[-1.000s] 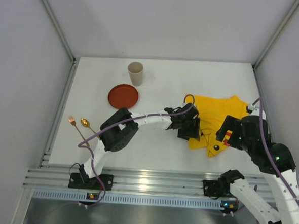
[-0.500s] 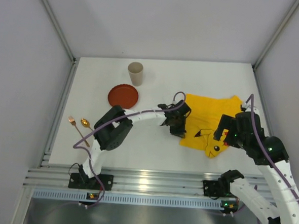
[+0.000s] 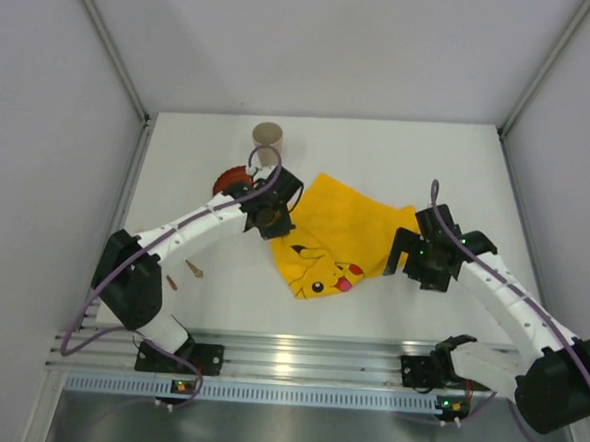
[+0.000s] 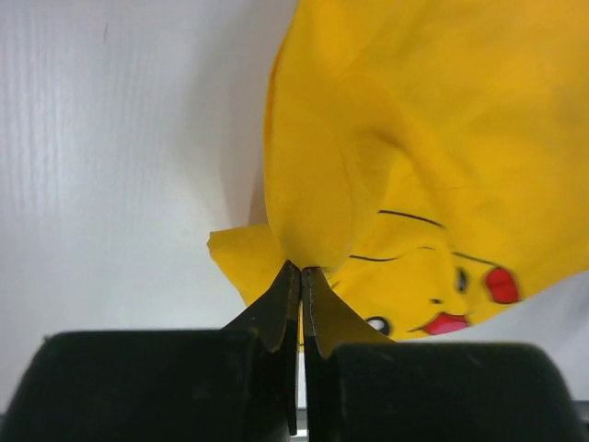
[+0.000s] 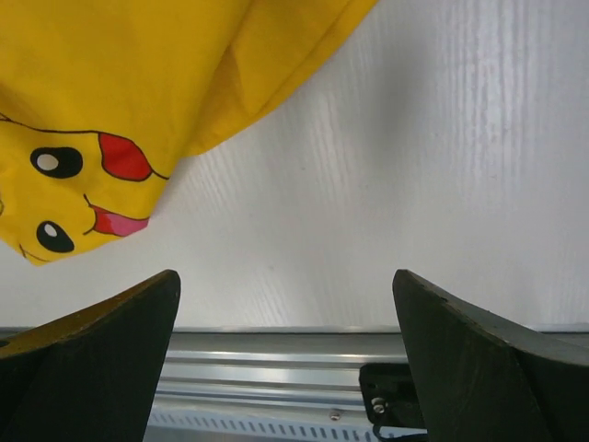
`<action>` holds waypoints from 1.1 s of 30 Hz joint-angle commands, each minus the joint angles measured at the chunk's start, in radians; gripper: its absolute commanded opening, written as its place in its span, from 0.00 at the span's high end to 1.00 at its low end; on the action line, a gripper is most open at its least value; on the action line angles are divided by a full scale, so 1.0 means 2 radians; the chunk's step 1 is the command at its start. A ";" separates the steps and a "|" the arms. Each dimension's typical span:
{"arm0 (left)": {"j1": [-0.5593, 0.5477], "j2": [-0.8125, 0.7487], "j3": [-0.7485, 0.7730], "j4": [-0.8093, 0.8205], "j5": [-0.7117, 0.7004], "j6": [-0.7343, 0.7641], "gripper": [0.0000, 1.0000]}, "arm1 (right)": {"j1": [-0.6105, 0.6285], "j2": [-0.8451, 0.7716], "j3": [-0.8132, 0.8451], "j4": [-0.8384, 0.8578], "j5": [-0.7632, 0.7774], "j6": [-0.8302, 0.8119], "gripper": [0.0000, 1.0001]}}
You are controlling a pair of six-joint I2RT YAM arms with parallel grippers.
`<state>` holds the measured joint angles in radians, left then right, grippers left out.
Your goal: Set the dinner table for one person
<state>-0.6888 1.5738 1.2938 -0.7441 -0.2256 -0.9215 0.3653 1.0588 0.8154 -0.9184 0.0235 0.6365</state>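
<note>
The dinner table (image 3: 409, 158) is a white tabletop with a silver rail (image 3: 297, 356) along its near edge. A yellow Pikachu-print cloth (image 3: 340, 229) lies spread across its middle. My left gripper (image 3: 267, 215) is shut on the cloth's left corner; in the left wrist view the fingertips (image 4: 301, 273) pinch a fold of the yellow cloth (image 4: 433, 129) well above the table. My right gripper (image 3: 411, 260) is open at the cloth's right edge, holding nothing. In the right wrist view the right gripper (image 5: 285, 281) spans bare table, the cloth (image 5: 138, 64) lying up and to its left.
A beige cup (image 3: 267, 135) stands at the back. A red plate (image 3: 224, 182) is mostly hidden under my left arm. Two copper-coloured utensils (image 3: 193, 268) lie at the front left, partly covered by that arm. Grey walls enclose the table.
My left gripper has shut on the cloth's corner and dragged the cloth left toward the plate. My right arm swung left and lower along with it, still open.
</note>
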 commanded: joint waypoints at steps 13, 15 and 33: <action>-0.005 0.026 0.025 -0.080 0.020 -0.005 1.00 | -0.006 0.113 -0.092 0.226 -0.040 0.089 0.35; -0.005 0.026 0.023 -0.088 0.019 -0.003 1.00 | -0.009 0.118 -0.105 0.245 -0.032 0.104 0.44; -0.006 0.023 0.029 -0.131 0.010 0.004 1.00 | -0.051 0.198 -0.094 0.286 0.078 0.137 0.52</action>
<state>-0.6956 1.6321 1.3125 -0.9600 -0.1955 -0.9276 0.2829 1.3983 0.6624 -0.3092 0.0692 0.9112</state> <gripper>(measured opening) 0.015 0.495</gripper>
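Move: The right hand, open and empty, has the yellow cloth's right edge about 8 cm ahead, 4 cm to its left and 9 cm below; the cloth's far right corner lies some 22 cm straight ahead. The left hand, already pinching the cloth's left edge, has that right edge about 28 cm to its right, 5 cm back and 12 cm below. The red plate is roughly 11 cm ahead and 13 cm left of it, the cup 20 cm ahead and 6 cm left. Down about 8 cm, drifting a little left, then forward some 9 cm low over the table, the right hand comes to the cloth's right edge, turning about 20 degrees clockwise and narrowing its fingers to half open, the tips reaching the folded edge. The left hand keeps its pinch, dips quickly back and down, rises slightly, then eases back, ending about 4 cm back and 3 cm lower. ##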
